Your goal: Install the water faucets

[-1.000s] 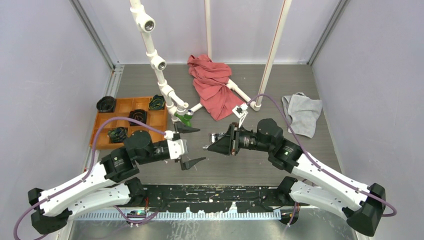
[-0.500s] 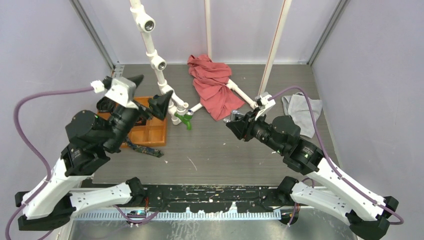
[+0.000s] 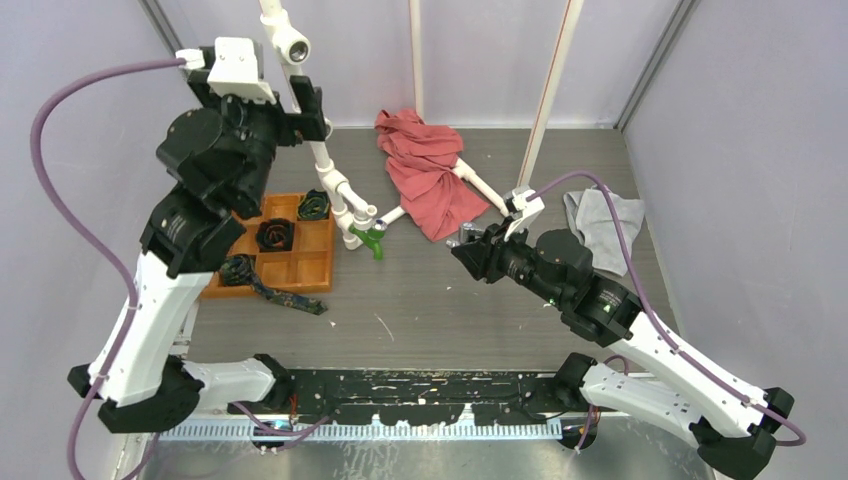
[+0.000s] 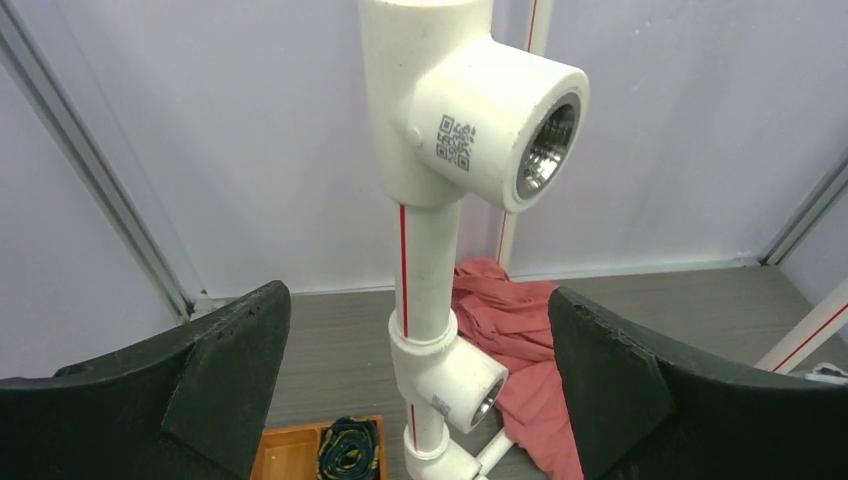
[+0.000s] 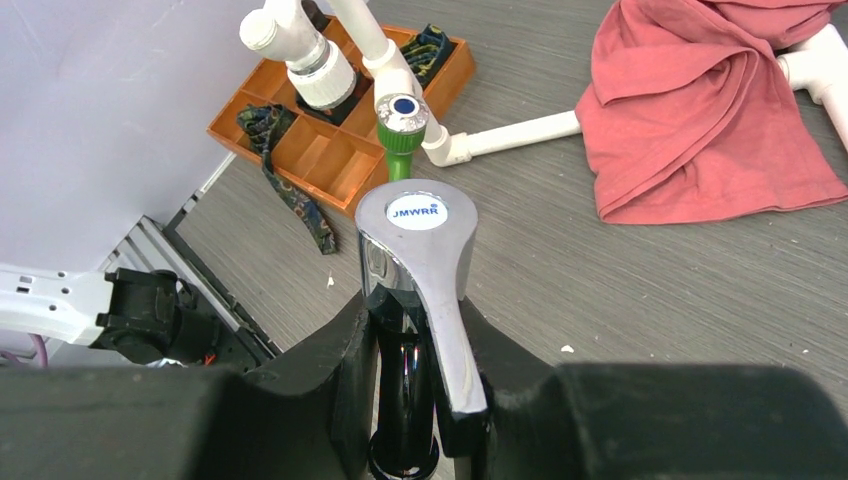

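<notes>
My right gripper is shut on a shiny silver water faucet, held above the table to the right of the pipe's foot. A green tap sits at the lowest fitting of the white pipe. My left gripper is raised high and open, one finger on each side of the pipe without touching it. An open tee fitting is above the fingers and another is below them.
An orange tray of rolled dark fabric lies left of the pipe, a patterned strip hanging over its front. A red cloth covers the pipe's base bar, a grey cloth lies right. Thin white poles rise behind.
My left arm swung up from the table's middle to the upper pipe, jaws open throughout. My right arm drew back to the right with the faucet, then held still.
</notes>
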You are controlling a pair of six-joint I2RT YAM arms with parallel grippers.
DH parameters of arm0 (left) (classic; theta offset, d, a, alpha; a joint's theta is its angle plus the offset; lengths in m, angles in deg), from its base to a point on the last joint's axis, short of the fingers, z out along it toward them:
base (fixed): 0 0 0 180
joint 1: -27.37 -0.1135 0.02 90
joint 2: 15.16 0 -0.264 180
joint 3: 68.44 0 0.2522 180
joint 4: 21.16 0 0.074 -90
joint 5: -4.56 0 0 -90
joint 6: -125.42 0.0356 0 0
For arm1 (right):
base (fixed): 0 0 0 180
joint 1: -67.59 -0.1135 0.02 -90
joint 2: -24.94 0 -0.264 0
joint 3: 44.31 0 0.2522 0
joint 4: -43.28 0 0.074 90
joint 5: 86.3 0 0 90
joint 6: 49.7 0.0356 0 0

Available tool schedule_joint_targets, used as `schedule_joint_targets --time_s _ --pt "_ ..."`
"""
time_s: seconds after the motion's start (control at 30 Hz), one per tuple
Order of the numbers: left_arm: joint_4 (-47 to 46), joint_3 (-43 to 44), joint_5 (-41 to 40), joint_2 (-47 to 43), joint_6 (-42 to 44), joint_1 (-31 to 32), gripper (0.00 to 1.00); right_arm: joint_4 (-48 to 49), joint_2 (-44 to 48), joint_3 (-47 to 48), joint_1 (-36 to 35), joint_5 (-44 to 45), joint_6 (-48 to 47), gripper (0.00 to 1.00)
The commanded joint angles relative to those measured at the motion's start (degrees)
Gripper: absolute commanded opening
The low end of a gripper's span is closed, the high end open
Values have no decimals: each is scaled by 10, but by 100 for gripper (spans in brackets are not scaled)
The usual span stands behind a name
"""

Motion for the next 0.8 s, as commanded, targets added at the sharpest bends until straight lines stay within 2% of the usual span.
schedule_joint_targets --time_s 0.0,0.13,0.3,0.63,0.7,0.77 --pt "58 62 115 32 -63 -62 99 32 14 9 -1 -6 6 0" --pt "28 37 225 37 -102 -134 99 27 15 9 -1 -11 5 0" --pt "-8 20 360 50 -160 -208 88 16 21 5 -1 -7 5 0" --pt "-74 -26 442 65 -188 -234 39 9 26 -6 -1 -5 10 0" --pt "-79 -31 460 65 -189 -235 28 9 25 -8 -1 -3 10 0" --pt "-83 -35 485 66 -189 -237 12 9 27 -9 -1 0 10 0"
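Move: Straight in front of the open left hand, some 7 cm ahead, 2 cm to its right and 4 cm lower, is the bare stretch of the white pipe. Above that stretch sits the upper tee, its mouth about 5 cm ahead, 5 cm right and 3 cm above the hand; the next tee down is some 7 cm ahead, 4 cm right and 12 cm below the hand. From the right hand, the pipe stretch lies roughly 17 cm ahead, 25 cm left and 20 cm up. Reaching forward about 7 cm and sinking some 4 cm, the left hand brings its open fingers around the white pipe just under the upper tee, easing slightly right and turning clockwise about 20 degrees; from midway its fingers close and pinch the pipe from both sides. The right hand keeps its grip on the faucet, almost in place. ##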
